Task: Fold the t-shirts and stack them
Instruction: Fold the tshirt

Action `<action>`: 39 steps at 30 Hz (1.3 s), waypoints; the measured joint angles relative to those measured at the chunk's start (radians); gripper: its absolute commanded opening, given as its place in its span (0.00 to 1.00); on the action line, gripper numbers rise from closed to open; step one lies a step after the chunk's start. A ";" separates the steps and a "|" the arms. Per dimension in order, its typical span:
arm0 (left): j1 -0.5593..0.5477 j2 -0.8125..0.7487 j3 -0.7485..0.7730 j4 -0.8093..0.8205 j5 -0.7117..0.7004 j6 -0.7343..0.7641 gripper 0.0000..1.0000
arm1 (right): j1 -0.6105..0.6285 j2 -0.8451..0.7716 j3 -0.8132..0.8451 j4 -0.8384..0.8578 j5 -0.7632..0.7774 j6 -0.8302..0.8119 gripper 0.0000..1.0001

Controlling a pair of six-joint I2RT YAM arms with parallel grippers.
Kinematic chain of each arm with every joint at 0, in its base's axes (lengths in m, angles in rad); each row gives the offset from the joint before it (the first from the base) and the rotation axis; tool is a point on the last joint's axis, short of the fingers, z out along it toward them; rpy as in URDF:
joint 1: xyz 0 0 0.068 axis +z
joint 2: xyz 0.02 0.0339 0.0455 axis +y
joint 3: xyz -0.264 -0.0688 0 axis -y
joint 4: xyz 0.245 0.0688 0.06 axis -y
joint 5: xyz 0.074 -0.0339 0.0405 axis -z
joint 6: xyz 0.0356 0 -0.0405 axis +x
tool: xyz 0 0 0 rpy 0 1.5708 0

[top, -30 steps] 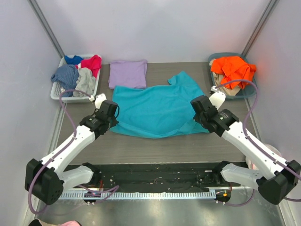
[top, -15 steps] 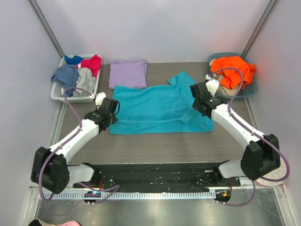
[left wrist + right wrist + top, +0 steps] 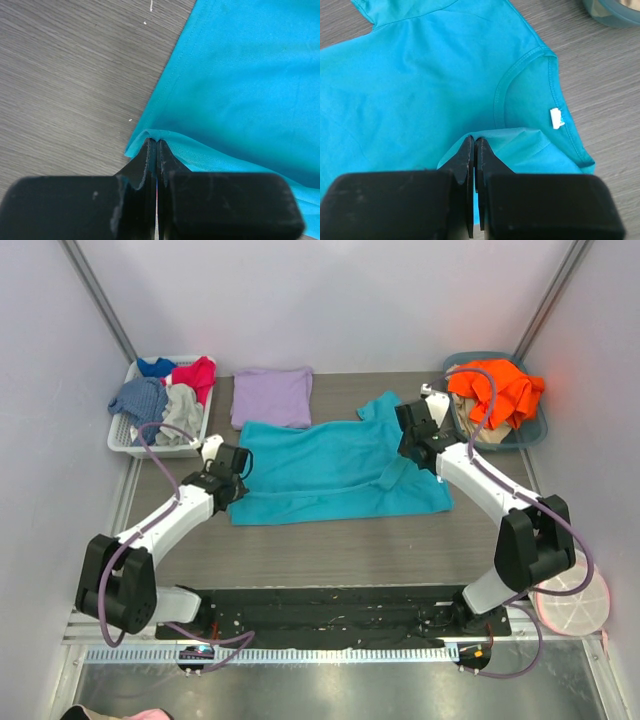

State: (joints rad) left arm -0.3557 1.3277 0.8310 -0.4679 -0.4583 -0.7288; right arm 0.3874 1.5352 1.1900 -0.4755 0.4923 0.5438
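The teal t-shirt (image 3: 330,465) lies spread across the middle of the table, its near part folded up over itself. My left gripper (image 3: 240,462) is shut on the shirt's left edge (image 3: 154,142); the cloth peaks over the black fingertips. My right gripper (image 3: 405,448) is shut on a fold of the same shirt (image 3: 474,140), just below the neck opening. The white neck label (image 3: 555,118) shows to the right of it. The lavender t-shirt (image 3: 272,397) lies folded at the far side, touching the teal one's far left edge.
A white basket (image 3: 117,445) at the far left holds red, blue and grey garments. A grey-blue bin (image 3: 530,438) at the far right holds an orange garment (image 3: 495,385). A pink-rimmed round object (image 3: 572,602) sits off the table at the near right.
The right gripper has moved away from the arm bases, still holding the teal shirt; the left has hardly moved. The right gripper has travelled furthest, towards the orange garment's bin.
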 measured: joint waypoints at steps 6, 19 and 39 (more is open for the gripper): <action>0.009 0.048 0.027 0.013 0.007 0.011 0.00 | -0.010 0.065 0.023 0.020 -0.009 -0.022 0.01; 0.030 0.153 0.095 0.050 0.006 0.053 0.32 | -0.042 0.161 0.088 0.050 -0.030 -0.043 0.29; 0.131 -0.061 0.121 0.044 0.040 0.054 1.00 | -0.207 0.143 0.064 0.056 -0.178 -0.050 0.58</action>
State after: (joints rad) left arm -0.2245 1.2667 0.9516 -0.4236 -0.4187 -0.6746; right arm 0.1802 1.6783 1.2541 -0.4198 0.3145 0.4934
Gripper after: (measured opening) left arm 0.996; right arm 0.580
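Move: Just ahead of both hands, which still hold the folded-over edge of the turquoise t-shirt, lies its landing place: for the left some 3 cm ahead and 4 cm below, for the right about 4 cm ahead and 8 cm below. The lavender folded shirt lies roughly 23 cm ahead of the left hand and 7 cm to its right. The white collar tag is about 9 cm to the right of the right hand, level with it; the right basket stands 14 cm ahead and 22 cm right. Carrying the pinched edge forward over the shirt, both hands advance about 3.5 cm, the right sinking 2–3 cm and the left barely, then open and let go. The left, wide open, continues forward and left, rises some 8 cm and eases back; the right, half open, swings forward and right, then draws back and down above the collar side. ##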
